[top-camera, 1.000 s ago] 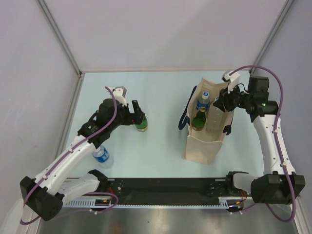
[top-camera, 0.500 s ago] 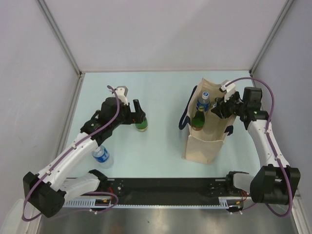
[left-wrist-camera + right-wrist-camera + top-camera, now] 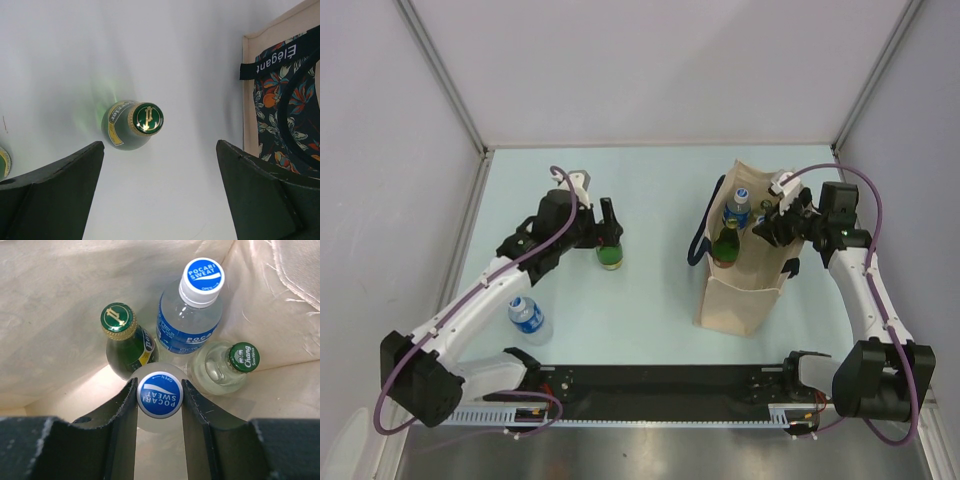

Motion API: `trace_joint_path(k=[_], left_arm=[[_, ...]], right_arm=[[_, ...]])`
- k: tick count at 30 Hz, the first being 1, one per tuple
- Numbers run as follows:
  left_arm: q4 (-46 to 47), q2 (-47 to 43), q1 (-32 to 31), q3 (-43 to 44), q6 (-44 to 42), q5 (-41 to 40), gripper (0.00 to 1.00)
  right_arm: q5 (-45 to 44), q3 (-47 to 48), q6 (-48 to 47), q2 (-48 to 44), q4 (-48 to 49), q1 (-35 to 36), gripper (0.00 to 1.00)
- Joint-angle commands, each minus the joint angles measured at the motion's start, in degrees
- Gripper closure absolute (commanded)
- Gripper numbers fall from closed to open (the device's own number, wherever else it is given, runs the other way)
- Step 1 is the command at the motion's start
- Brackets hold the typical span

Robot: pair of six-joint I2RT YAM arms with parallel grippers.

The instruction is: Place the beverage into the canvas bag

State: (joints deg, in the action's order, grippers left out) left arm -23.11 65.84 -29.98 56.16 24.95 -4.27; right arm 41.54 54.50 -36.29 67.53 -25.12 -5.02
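Note:
The canvas bag (image 3: 740,290) stands upright at the right of the table, beige with dark handles. Inside it my right gripper (image 3: 159,383) is shut on the blue cap of a clear Pocari Sweat bottle (image 3: 160,396), held upright. Beside that bottle in the bag (image 3: 50,315) stand a green glass bottle (image 3: 122,340), another Pocari Sweat bottle (image 3: 192,315) and a clear Chang soda bottle (image 3: 225,367). My left gripper (image 3: 160,150) is open above the table, with a green glass bottle (image 3: 135,122) standing just ahead of its fingers. From above, that bottle (image 3: 611,256) is left of the bag.
A clear water bottle with a blue cap (image 3: 528,318) stands near the front left, beside the left arm. The bag's patterned outer side shows at the right of the left wrist view. Grey walls enclose the table on three sides.
The right gripper has lowered the Pocari Sweat bottle among the others. The left arm has moved only slightly, keeping its open gripper by the green bottle.

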Motion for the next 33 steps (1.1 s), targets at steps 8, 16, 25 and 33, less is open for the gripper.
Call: trace_joint_path(k=[8,16,25,33], left_arm=[[0.5,3.3,1.0,5.1,-1.5,-1.7,0.0],[-1.8,7.2,1.1,7.7,-2.4,-3.3,0.05],[-4.7,11.1,1.0,11.1,-3.6,-3.3,0.22],[-9.1,14.7,0.2,14.9,-5.4,-5.7,0.35]], right_arm=[[-0.9,1.7,-9.0,-0.2,-8.2,-0.6,0.53],[0.3,6.7,-5.0,-1.8,-10.6,-1.0,0.41],[2.0,10.1,-0.2,-5.3,-10.9,-1.1,0.24],[3.0,12.9,4.7,-6.6,-9.9,-1.1,0.24]])
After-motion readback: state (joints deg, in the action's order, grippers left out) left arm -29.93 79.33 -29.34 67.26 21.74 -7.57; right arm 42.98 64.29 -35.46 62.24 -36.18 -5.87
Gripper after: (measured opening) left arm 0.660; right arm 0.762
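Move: The green bottle the left hand goes for stands about 4 cm ahead of it, straight in line, its middle some 11 cm below; another green bottle is about 17 cm to the left and 3 cm ahead, a Pocari bottle 18 cm left and 15 cm back. The right hand holds a clear-bodied Pocari by the cap, its middle 10 cm underneath; in the bag, a green bottle stands 7 cm left, a blue-label Pocari 7 cm ahead and 5 left. Forward, then also down, the left hand eases some 3 cm out and 2 cm lower, tipping and rolling slightly as its wide-open fingers narrow to about two thirds around the green bottle's cap, no touch yet. The right hand draws back a little, opens to let go of the Pocari's cap, then rises about 7 cm clear of it. ##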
